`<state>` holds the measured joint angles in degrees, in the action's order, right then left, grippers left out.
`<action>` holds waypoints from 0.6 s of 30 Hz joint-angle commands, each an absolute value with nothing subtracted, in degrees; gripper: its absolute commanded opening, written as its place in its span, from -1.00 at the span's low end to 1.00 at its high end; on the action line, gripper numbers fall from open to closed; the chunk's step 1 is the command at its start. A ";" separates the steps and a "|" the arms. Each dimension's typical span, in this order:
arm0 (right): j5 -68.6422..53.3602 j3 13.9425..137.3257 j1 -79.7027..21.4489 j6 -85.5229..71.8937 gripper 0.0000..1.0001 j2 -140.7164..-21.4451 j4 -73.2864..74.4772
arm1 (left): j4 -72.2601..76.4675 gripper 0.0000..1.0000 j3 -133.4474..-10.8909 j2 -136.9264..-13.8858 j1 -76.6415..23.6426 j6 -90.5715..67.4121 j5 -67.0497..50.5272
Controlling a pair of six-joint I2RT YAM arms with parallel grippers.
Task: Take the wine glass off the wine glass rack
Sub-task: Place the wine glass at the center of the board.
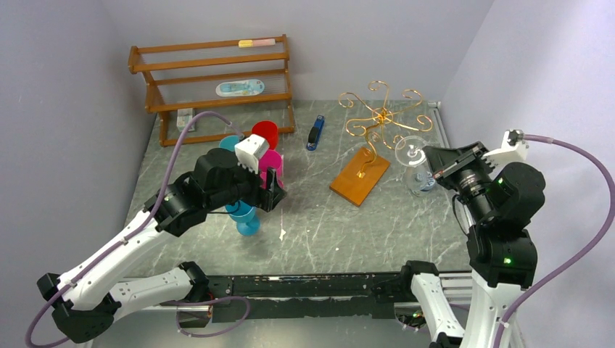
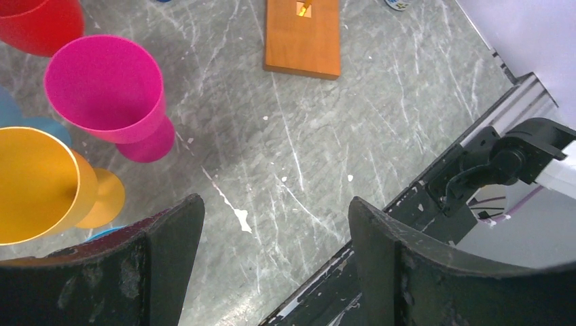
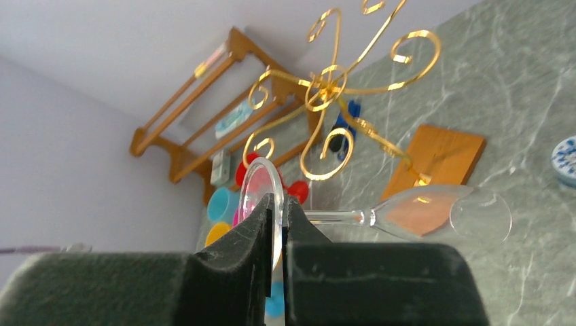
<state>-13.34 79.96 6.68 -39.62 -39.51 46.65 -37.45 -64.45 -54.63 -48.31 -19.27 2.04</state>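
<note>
The wine glass rack (image 1: 381,116) is a gold wire stand with scroll arms on an orange-brown wooden base (image 1: 360,176), at the back middle of the table. The clear wine glass (image 1: 415,156) hangs just right of the rack, bowl downward. My right gripper (image 3: 278,204) is shut on the glass's round foot (image 3: 260,183), with the stem (image 3: 339,217) and bowl (image 3: 435,214) hanging down. The foot sits close under the nearest gold curl (image 3: 261,146), a small gap between them. My left gripper (image 2: 275,210) is open and empty over the table's near edge, far from the rack.
A brown slatted shelf (image 1: 214,80) stands at the back left. Pink (image 2: 109,95), red (image 2: 34,24) and yellow (image 2: 34,183) cups cluster by the left arm. A blue stapler (image 1: 315,133) lies to the right of them. A small blue-white dish (image 3: 564,159) lies under the glass's bowl.
</note>
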 commanded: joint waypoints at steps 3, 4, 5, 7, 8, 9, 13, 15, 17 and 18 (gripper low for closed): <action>-29.62 79.12 6.55 -33.87 -1.00 -38.83 50.48 | -33.09 0.64 -64.60 -53.53 -48.74 -19.91 -4.68; -31.76 78.65 6.85 -32.52 -1.00 -38.82 50.65 | -32.51 0.64 -64.52 -53.53 -48.70 -20.13 -5.59; -33.85 78.13 7.07 -31.44 -1.00 -38.92 50.73 | -31.74 0.65 -64.38 -53.59 -48.73 -20.44 -6.47; -38.38 75.52 7.07 -31.75 -1.00 -38.79 49.15 | -29.53 0.64 -64.06 -53.89 -48.72 -21.51 -8.88; -40.68 73.95 7.04 -32.50 -1.00 -38.68 47.85 | -28.03 0.64 -63.86 -54.19 -48.69 -22.06 -10.79; -42.65 72.40 7.03 -33.23 -1.00 -38.61 46.53 | -26.49 0.63 -63.69 -54.55 -48.69 -22.71 -12.81; -46.69 69.73 6.88 -33.82 -1.00 -39.28 44.80 | -19.46 0.63 -62.44 -57.07 -48.79 -25.01 -23.42; -46.59 69.13 6.86 -33.33 -1.00 -39.69 45.06 | -15.72 0.64 -61.72 -58.57 -48.78 -26.34 -27.44; -46.81 68.43 6.86 -33.01 -1.00 -40.17 45.21 | -12.19 0.64 -60.75 -59.85 -49.13 -27.97 -29.55; -47.68 67.87 6.86 -33.35 -1.00 -40.32 44.95 | -9.55 0.64 -60.20 -60.38 -49.39 -29.02 -30.20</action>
<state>-42.68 68.73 6.96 -33.95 -40.38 47.64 -20.14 -62.37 -58.28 -48.49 -24.97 -21.04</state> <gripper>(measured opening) 0.083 0.818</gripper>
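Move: The right gripper already pinches the foot of the clear wine glass, bowl hanging down; the open left gripper it is going to is about 38 cm to its left, level fore-and-aft, some 15 cm lower. The rack stands roughly 24 cm ahead and 12 cm left of the right hand, the small jar 22 cm ahead and 4 cm right. From the left hand the clear glass is about 35 cm right, 3 cm ahead, 6 cm higher; the pink glass is 18 cm straight ahead, well below. Keep the right gripper shut on the clear glass's foot and carry it about 7 cm left, drawing back slightly, letting it sink more and more as it goes, while the hand swings some 30 degrees counter-clockwise and dips a little. Meanwhile bring the open left gripper right to meet it, speeding up, also rising and drawing back, turning clockwise with its fingers tilting up towards level. ##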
